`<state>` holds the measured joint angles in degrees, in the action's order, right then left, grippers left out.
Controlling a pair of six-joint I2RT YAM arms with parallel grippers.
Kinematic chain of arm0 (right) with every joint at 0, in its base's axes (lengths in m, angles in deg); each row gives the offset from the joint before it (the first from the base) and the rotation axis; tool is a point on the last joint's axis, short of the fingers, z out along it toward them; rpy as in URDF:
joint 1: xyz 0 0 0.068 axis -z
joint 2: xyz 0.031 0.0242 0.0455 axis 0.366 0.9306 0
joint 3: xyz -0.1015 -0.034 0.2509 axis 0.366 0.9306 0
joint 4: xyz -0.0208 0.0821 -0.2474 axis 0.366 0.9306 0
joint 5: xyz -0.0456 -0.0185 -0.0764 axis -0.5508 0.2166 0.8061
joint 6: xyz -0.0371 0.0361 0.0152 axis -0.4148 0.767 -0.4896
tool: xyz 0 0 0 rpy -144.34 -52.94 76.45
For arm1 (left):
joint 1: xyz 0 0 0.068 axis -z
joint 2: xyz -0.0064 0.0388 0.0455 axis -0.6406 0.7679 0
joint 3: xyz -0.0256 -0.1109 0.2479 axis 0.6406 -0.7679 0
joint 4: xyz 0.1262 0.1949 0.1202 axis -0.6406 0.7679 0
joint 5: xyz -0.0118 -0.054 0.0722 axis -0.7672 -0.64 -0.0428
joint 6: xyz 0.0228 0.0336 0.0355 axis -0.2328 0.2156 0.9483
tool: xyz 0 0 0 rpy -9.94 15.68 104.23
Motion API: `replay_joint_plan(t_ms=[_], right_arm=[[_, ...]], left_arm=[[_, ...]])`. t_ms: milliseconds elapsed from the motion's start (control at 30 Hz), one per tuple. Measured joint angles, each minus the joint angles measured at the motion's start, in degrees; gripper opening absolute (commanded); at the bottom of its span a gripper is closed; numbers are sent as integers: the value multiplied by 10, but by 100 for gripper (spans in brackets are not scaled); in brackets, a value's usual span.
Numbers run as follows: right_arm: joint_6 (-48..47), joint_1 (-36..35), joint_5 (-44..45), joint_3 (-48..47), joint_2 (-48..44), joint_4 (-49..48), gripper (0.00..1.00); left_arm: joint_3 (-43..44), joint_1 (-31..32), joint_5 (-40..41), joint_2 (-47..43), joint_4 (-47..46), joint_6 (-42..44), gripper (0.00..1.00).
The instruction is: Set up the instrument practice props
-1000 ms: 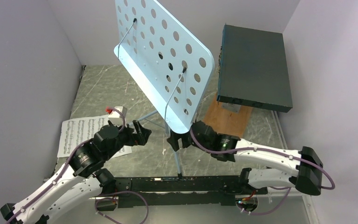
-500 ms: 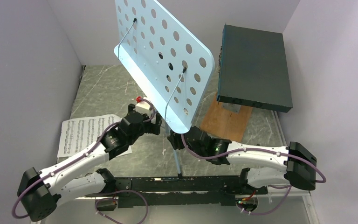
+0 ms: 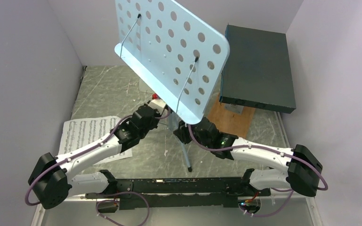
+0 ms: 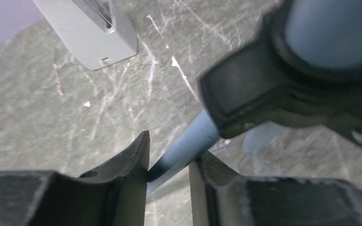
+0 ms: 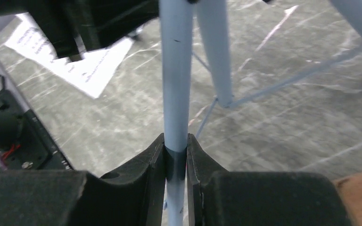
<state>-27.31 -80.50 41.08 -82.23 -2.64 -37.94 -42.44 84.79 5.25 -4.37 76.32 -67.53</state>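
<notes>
The light blue perforated music stand [image 3: 174,52] stands tilted at mid-table on its tripod legs. My left gripper [image 3: 162,114] reaches in from the left. In the left wrist view its fingers [image 4: 172,146] are closing on a slanting blue stand leg [image 4: 188,141], below the black hub [image 4: 283,94]. My right gripper [image 3: 181,133] comes from the right, its jaws [image 5: 175,139] clamped on the stand's blue tube [image 5: 176,70]. White sheet-music pages [image 3: 82,134] lie flat at the left. The grey-white metronome [image 4: 96,33] shows in the left wrist view, standing on the table beyond the leg.
A big dark box [image 3: 257,68] rests on a wooden board [image 3: 228,120] at the back right, close to the stand's desk. Pale walls close in the left, back and right. One stand leg's foot [image 3: 189,167] reaches toward the arm bases.
The left arm swung from beside the sheet music to the stand's legs and is closing. The right gripper closed on the tube. The stand's desk has turned and shifted right.
</notes>
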Motion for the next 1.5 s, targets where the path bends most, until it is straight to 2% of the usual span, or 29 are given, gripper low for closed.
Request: replay_joint_plan(t_ms=[67, 233, 333, 500, 833, 1100, 1367, 1500], right_arm=[[-9, 18, 0, 0, -4, 6, 0], [-50, 49, -3, -3, -14, 9, 0], [-66, 56, -11, -14, -16, 23, 0], [-83, 70, -12, -32, -5, 43, 0], [-125, 84, 37, -54, 41, 48, 0], [-146, 96, 48, -55, 56, 29, 0], [-157, 102, 69, -56, 56, 28, 0], [-169, 103, 95, -59, 63, 29, 1]], left_arm=[[11, 2, -2, 1, 26, 55, 13], [52, 6, -18, 1, 113, 99, 11], [59, 3, -28, 1, 125, 89, 10], [58, 0, -36, 1, 120, 67, 1], [65, -6, -55, 17, 109, 33, 0], [101, -8, -81, 22, 164, 3, 0], [99, -9, -96, 22, 148, -29, 0], [67, -9, -101, 18, 95, -54, 0]])
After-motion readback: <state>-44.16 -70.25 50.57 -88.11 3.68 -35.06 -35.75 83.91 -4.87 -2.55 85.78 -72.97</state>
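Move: The music stand's left leg already runs between the left gripper's half-open fingers. The stand's black hub sits some 2 cm ahead of that hand, 5 cm to its right and 5 cm higher, and the white block about 15 cm ahead and 6 cm left, 10 cm lower. The right gripper already has the near leg at its fingertips; from it the hub is about 10 cm ahead, 1 cm left and 6 cm up, and the wooden board roughly 11 cm ahead, 27 cm right and 15 cm down. Finish closing the left gripper on the left leg and keep it nearly in place as a pivot, easing only a few centimetres right and slightly back. Keep the near leg pinched in the right gripper and carry it about 9 cm forward and 6 cm right, with that wrist rolling its left side down and turning clockwise, to swing the stand round. ##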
